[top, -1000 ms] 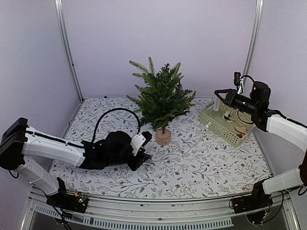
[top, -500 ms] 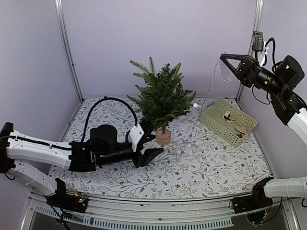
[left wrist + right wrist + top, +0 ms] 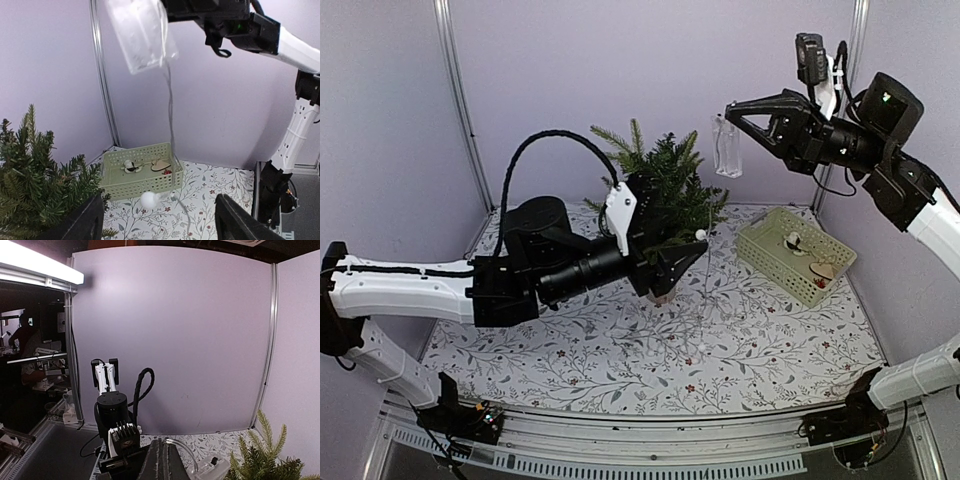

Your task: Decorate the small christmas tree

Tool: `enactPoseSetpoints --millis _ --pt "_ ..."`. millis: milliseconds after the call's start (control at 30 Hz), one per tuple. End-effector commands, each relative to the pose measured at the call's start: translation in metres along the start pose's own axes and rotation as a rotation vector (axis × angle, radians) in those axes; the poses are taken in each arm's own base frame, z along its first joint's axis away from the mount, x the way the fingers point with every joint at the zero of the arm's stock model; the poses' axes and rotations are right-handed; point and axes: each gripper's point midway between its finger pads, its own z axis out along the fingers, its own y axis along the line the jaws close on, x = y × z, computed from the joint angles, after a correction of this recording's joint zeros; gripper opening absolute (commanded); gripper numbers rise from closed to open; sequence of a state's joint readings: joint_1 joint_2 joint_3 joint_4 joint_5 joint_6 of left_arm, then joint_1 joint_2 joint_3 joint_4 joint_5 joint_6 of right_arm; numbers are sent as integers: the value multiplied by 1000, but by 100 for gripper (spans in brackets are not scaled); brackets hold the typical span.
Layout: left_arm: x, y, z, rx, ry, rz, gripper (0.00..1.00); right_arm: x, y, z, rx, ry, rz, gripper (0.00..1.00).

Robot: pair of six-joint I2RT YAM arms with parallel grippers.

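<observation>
The small christmas tree point(image 3: 665, 185) stands at the table's back middle, its dark green branches also at the left of the left wrist view point(image 3: 35, 185). My right gripper point(image 3: 728, 108) is high above the table, shut on the wire of a light string whose clear battery box point(image 3: 728, 150) dangles under its tip. The thin wire point(image 3: 170, 105) with white bulbs point(image 3: 149, 199) hangs down to the table. My left gripper point(image 3: 675, 225) is raised in front of the tree, open, with the hanging wire ahead of its wide jaws point(image 3: 159, 220).
A pale green basket point(image 3: 795, 255) at the back right holds a wooden heart point(image 3: 161, 165) and a white ornament point(image 3: 129, 167). The purple back wall and metal corner posts point(image 3: 460, 100) close in the floral-patterned table point(image 3: 770, 340).
My right arm rose and swung left, lifting the light string up out over the table. My left arm lifted off the table toward the tree and its jaws opened wide.
</observation>
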State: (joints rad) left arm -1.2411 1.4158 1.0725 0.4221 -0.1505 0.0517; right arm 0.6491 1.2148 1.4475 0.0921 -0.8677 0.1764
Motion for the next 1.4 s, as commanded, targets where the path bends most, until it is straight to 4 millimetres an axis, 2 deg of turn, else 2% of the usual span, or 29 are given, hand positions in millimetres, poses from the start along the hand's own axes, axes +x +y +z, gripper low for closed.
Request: enactPoseSetpoints --millis 0,167,233,267,367,433,500,567,600,633,700,767,833,867,1000,1033,1167,1233,1267,1367 --pt "-34 -16 -10 90 -32 -23 78 19 8 28 -59 69 -6 0" --pt "-46 -3 -16 28 -31 -53 75 32 24 59 -148 107 -39 0" --pt "-49 0 -20 12 -37 -56 70 38 26 70 -171 117 -41 0" --pt "-50 1 -22 9 -38 -56 63 36 27 72 -180 114 -48 0" --pt "-54 1 -29 20 -42 -81 23 36 26 83 -204 108 -55 0" --pt "-63 -2 -39 46 -72 -94 2 36 22 90 -210 101 -56 0" --pt "-73 -1 -54 63 -119 -108 0 40 15 101 -219 94 -50 0" --pt "-89 3 -69 61 -170 -117 0 46 8 111 -230 89 -36 7" --pt "-97 6 -76 51 -193 -121 0 57 3 118 -237 99 -14 16" --pt "-105 11 -85 35 -218 -126 0 63 -1 122 -237 106 9 26" --pt "-124 26 -103 -22 -271 -134 0 77 -8 129 -237 119 49 59" --pt "-136 46 -118 -102 -308 -149 0 96 -14 134 -231 140 82 78" --pt "-144 67 -130 -172 -331 -164 0 113 -15 133 -233 157 114 94" --pt "-143 79 -133 -216 -328 -175 0 123 -15 132 -234 167 129 98" --pt "-132 141 -147 -372 -321 -238 0 157 -11 120 -220 219 184 99" --pt "-128 159 -151 -413 -320 -267 0 169 -10 116 -212 238 201 99" --pt "-107 234 -174 -599 -289 -317 0 196 -3 98 -172 290 223 99" --pt "-88 270 -185 -666 -261 -377 0 205 -2 88 -141 314 227 99" --pt "-72 295 -194 -713 -240 -410 0 213 -1 84 -130 328 236 99" --pt "-28 339 -209 -776 -180 -507 0 230 1 71 -87 363 256 99"
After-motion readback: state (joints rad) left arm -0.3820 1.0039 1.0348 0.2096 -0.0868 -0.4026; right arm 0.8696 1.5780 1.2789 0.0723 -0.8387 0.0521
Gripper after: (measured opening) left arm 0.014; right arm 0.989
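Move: The hanging wire of the string lights, held at its top by the right hand's shut fingers, is about 5 cm to the left hand's right and level with it; the battery box hangs some 8 cm right and 11 cm above. The tree stands about 20 cm ahead, 3 cm left and 15 cm lower. From the right hand, the left gripper waits about 9 cm left and 17 cm below, with the basket some 32 cm ahead, 25 cm right and 50 cm below. Leftward, sinking a little, the right hand brings the string lights to the left hand, which rises about 5 cm and shuts on the wire; the right fingers then open wide and the right hand drops away, ending some 20 cm lower. The left hand carries the wire up and some 30 cm left, then swings forward past the tree's left side, turning about 40 degrees counter-clockwise. ##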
